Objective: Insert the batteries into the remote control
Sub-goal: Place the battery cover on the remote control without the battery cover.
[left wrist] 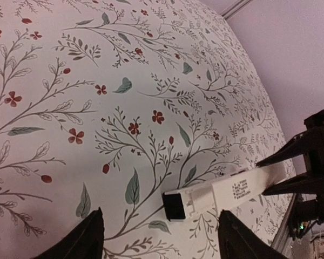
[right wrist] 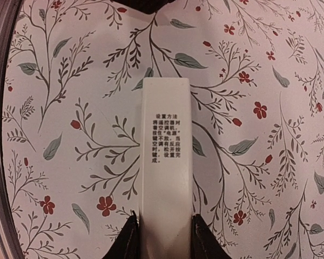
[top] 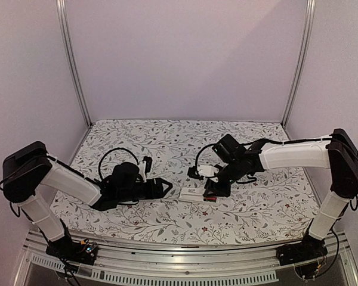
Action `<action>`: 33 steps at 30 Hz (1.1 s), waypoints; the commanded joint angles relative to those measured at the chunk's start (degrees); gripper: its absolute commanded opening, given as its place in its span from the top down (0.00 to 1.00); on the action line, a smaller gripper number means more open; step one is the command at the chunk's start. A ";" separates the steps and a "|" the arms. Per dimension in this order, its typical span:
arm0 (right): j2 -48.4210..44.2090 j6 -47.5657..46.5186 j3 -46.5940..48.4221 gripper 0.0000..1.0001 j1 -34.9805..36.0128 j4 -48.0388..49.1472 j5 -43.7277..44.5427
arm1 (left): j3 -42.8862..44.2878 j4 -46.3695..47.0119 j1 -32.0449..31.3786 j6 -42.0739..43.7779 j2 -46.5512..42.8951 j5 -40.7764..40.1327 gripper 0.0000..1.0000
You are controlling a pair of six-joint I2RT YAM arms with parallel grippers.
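The white remote control (top: 193,194) lies on the flowered cloth between the two arms. My right gripper (right wrist: 166,241) is shut on one end of it, a finger on each long side, and the printed label (right wrist: 166,138) faces up. The remote's other end carries a black patch (left wrist: 174,206), which points toward my left gripper (left wrist: 161,244). That gripper is open with nothing between its fingers, the black end just ahead of the tips. A small red piece (top: 210,199) in the remote under the right gripper looks like a battery. It is too small to be sure.
The flowered cloth (top: 167,140) covers the table out to the white back and side walls. A metal rail (top: 185,250) runs along the near edge by the arm bases. Black cables (top: 110,156) loop over the cloth behind each wrist.
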 commanded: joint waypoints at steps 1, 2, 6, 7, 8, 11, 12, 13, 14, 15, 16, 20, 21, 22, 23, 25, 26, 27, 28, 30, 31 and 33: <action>2.00 -1.04 0.23 1.00 0.51 0.96 0.54 | 1.66 4.00 0.66 0.89 0.56 5.53 0.30; 2.14 -0.97 0.27 1.00 0.47 1.26 0.36 | 1.82 4.33 0.60 1.02 0.93 6.24 0.30; 2.47 -1.08 0.43 1.00 0.48 1.65 -0.58 | 3.78 3.11 0.67 0.96 3.29 7.77 0.33; 2.56 -1.11 0.26 1.00 0.58 1.76 -0.74 | 4.36 2.79 0.67 1.10 3.79 8.29 0.34; 2.66 -1.06 0.19 1.00 0.60 1.82 -0.88 | 5.02 2.20 0.66 1.10 4.41 8.71 0.36; 3.81 -0.71 0.48 1.00 0.84 1.55 -1.14 | 7.88 -2.72 0.79 0.57 6.32 8.47 0.45; 4.22 -0.69 0.54 1.00 0.82 1.41 -1.01 | 8.56 -3.52 0.84 0.70 6.82 8.84 0.45; 4.33 -0.58 0.41 1.00 0.88 1.37 -0.84 | 8.96 -3.49 0.85 0.90 7.08 9.44 0.45; 4.35 -0.59 0.34 1.00 0.88 1.39 -0.71 | 9.22 -3.47 0.79 1.07 7.16 10.24 0.45; 4.31 -0.53 0.25 1.00 0.85 1.39 -0.81 | 9.28 -3.49 0.75 1.09 7.10 10.38 0.45; 4.33 -0.63 0.20 1.00 0.82 1.38 -0.87 | 9.27 -3.57 0.76 1.04 7.10 10.37 0.45; 4.70 -0.50 0.02 1.00 0.85 2.17 -0.89 | 9.82 -5.07 0.75 0.68 7.91 10.65 0.45; 4.79 -0.44 0.05 1.00 0.87 2.36 -0.98 | 10.20 -5.81 0.83 0.64 8.20 10.59 0.46; 4.96 -0.42 0.25 1.00 0.86 2.50 -1.18 | 10.51 -6.36 0.83 0.58 8.41 10.58 0.46; 5.12 -0.30 0.49 1.00 0.86 2.52 -1.25 | 10.78 -6.82 0.86 0.56 8.55 10.62 0.46; 5.46 -0.16 0.74 1.00 0.86 2.45 -1.42 | 11.31 -8.05 0.89 0.65 8.95 10.66 0.47; 5.62 -0.09 0.71 1.00 0.82 2.44 -1.46 | 11.51 -8.60 0.99 0.66 9.08 10.75 0.48; 5.71 -0.03 0.68 1.00 0.81 2.44 -1.53 | 11.61 -8.99 1.04 0.56 9.24 10.87 0.48; 5.76 0.01 0.70 1.00 0.82 2.37 -1.51 | 11.65 -9.27 1.18 0.51 9.39 10.98 0.49; 5.97 0.02 0.72 1.00 0.81 2.19 -1.51 | 11.81 -9.68 1.41 0.30 9.73 11.25 0.50; 6.02 0.02 0.76 1.00 0.82 2.12 -1.42 | 12.02 -9.77 1.42 0.25 9.90 11.42 0.51; 6.11 0.10 0.97 1.00 0.83 2.17 -1.40 | 12.81 -10.29 1.39 0.44 10.53 11.96 0.52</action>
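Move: The remote control lies flat on the table under the cover that the right hand holds. Its middle is about 4 cm to that hand's left, level with it fore and aft, and some 4 cm below. The red battery, at its right end, is almost straight under that hand, 4 cm down. From the left hand, the remote's middle is about 10 cm to the right, 2 cm back and 5 cm below, and the held cover's middle is 9 cm right, 1 cm back and 2 cm below. Downward, in small steps, the right hand lowers the battery cover nearly 3 cm onto the remote, keeping its pinch on the cover's right end. The left hand travels about 4.5 cm right to the remote's left end, rising slightly, then sinks some 3 cm as its fingers tip down and swing clockwise by nearly 10 degrees each, closing part way; its contact with the remote can't be made out. ##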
